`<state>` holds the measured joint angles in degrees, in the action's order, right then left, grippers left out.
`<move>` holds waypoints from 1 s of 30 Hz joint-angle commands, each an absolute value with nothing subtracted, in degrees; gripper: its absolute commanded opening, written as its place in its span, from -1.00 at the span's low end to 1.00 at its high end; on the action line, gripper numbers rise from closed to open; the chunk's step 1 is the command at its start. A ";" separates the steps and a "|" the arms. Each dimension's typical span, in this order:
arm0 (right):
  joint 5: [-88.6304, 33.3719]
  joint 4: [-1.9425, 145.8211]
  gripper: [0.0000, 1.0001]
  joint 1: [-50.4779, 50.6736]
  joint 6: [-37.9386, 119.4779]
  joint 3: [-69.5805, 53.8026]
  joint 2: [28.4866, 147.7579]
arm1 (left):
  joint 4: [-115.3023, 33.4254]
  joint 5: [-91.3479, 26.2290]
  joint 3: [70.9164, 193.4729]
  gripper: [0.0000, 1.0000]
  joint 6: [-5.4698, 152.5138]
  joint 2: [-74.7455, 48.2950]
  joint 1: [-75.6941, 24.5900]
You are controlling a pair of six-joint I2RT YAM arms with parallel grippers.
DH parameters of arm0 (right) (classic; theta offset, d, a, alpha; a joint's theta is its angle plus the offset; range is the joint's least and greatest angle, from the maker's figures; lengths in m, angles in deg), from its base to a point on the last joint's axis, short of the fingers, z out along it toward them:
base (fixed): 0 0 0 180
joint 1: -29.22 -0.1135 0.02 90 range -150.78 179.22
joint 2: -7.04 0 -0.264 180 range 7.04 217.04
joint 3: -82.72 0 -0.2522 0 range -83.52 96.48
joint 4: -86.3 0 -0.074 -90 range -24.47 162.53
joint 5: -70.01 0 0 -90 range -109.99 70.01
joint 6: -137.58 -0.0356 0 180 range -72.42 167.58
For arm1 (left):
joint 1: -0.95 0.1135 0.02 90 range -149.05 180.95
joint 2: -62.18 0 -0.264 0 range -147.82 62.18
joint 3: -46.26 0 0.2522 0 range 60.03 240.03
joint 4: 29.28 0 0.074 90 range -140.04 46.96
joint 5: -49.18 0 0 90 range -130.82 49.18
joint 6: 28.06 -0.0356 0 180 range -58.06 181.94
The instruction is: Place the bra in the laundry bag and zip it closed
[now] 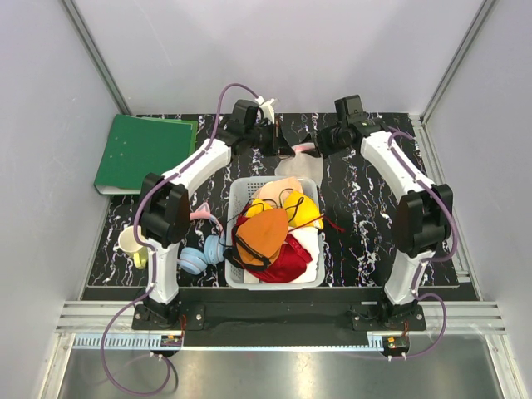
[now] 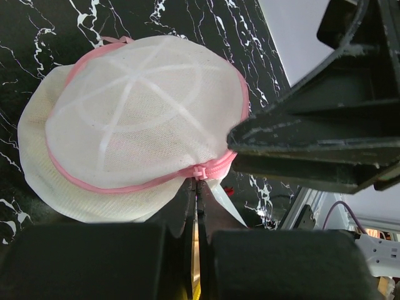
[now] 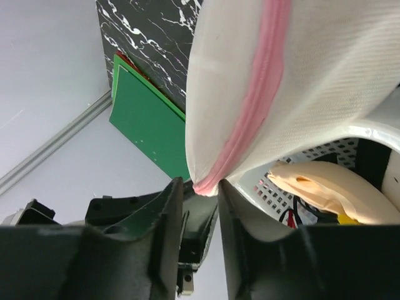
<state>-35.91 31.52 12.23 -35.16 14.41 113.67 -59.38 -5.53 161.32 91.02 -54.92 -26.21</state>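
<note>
The laundry bag (image 2: 131, 119), a round white mesh pouch with a pink zipper rim, is held between both grippers at the back of the table (image 1: 296, 155). My left gripper (image 2: 197, 187) is shut on the pink zipper slider (image 2: 199, 171); it also shows in the top view (image 1: 279, 143). My right gripper (image 3: 201, 187) pinches the bag's pink rim (image 3: 250, 106) from the other side, and shows in the top view (image 1: 317, 145). The zip looks joined along the rim that I can see. The plain yellow bra is not plainly visible; the bag's lower half looks faintly yellowish.
A grey-white plastic basket (image 1: 235, 199) stands mid-table with an orange bra (image 1: 262, 233), a yellow bra with black straps (image 1: 304, 209), a beige bra (image 1: 278, 189) and a red garment (image 1: 289, 262). A green binder (image 1: 143, 154) lies back left. A yellow cup (image 1: 130, 242) and blue items (image 1: 199, 254) sit left.
</note>
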 commanded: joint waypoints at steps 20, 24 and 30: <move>-60.85 36.50 -1.00 19.56 -10.34 38.45 134.12 | -61.24 0.73 158.02 -1.00 84.70 -49.09 -16.01; -56.58 24.87 -1.00 19.73 -3.34 56.05 143.06 | -57.56 1.80 159.51 -1.00 87.60 -49.70 -18.55; -54.88 10.39 -1.00 19.64 2.83 72.76 150.32 | -52.36 2.33 161.18 -1.00 93.06 -52.42 -21.29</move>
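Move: The right hand's half-open fingers already straddle the laundry bag's zip-end corner, right at its hand point; the bag's middle is roughly 4 cm back, 1 cm left and 5 cm lower. The left hand, shut on the zip pull, has that corner some 3 cm to its right and 1 cm ahead. The peach cup lies about 10 cm back, 8 cm left and 11 cm below the right hand, the basket's middle roughly 21 cm back, 8 cm left and 15 cm below it. Almost in place at first, the right hand closes on the zip-end corner of the bag, then carries it forward about 12 cm, turning counter-clockwise and tipping its fingers up, some 30 degrees in all. The left hand, fingers staying shut, comes off the zip pull and swings about 9 cm left and slightly forward, then turns back right by nearly 4 cm. ##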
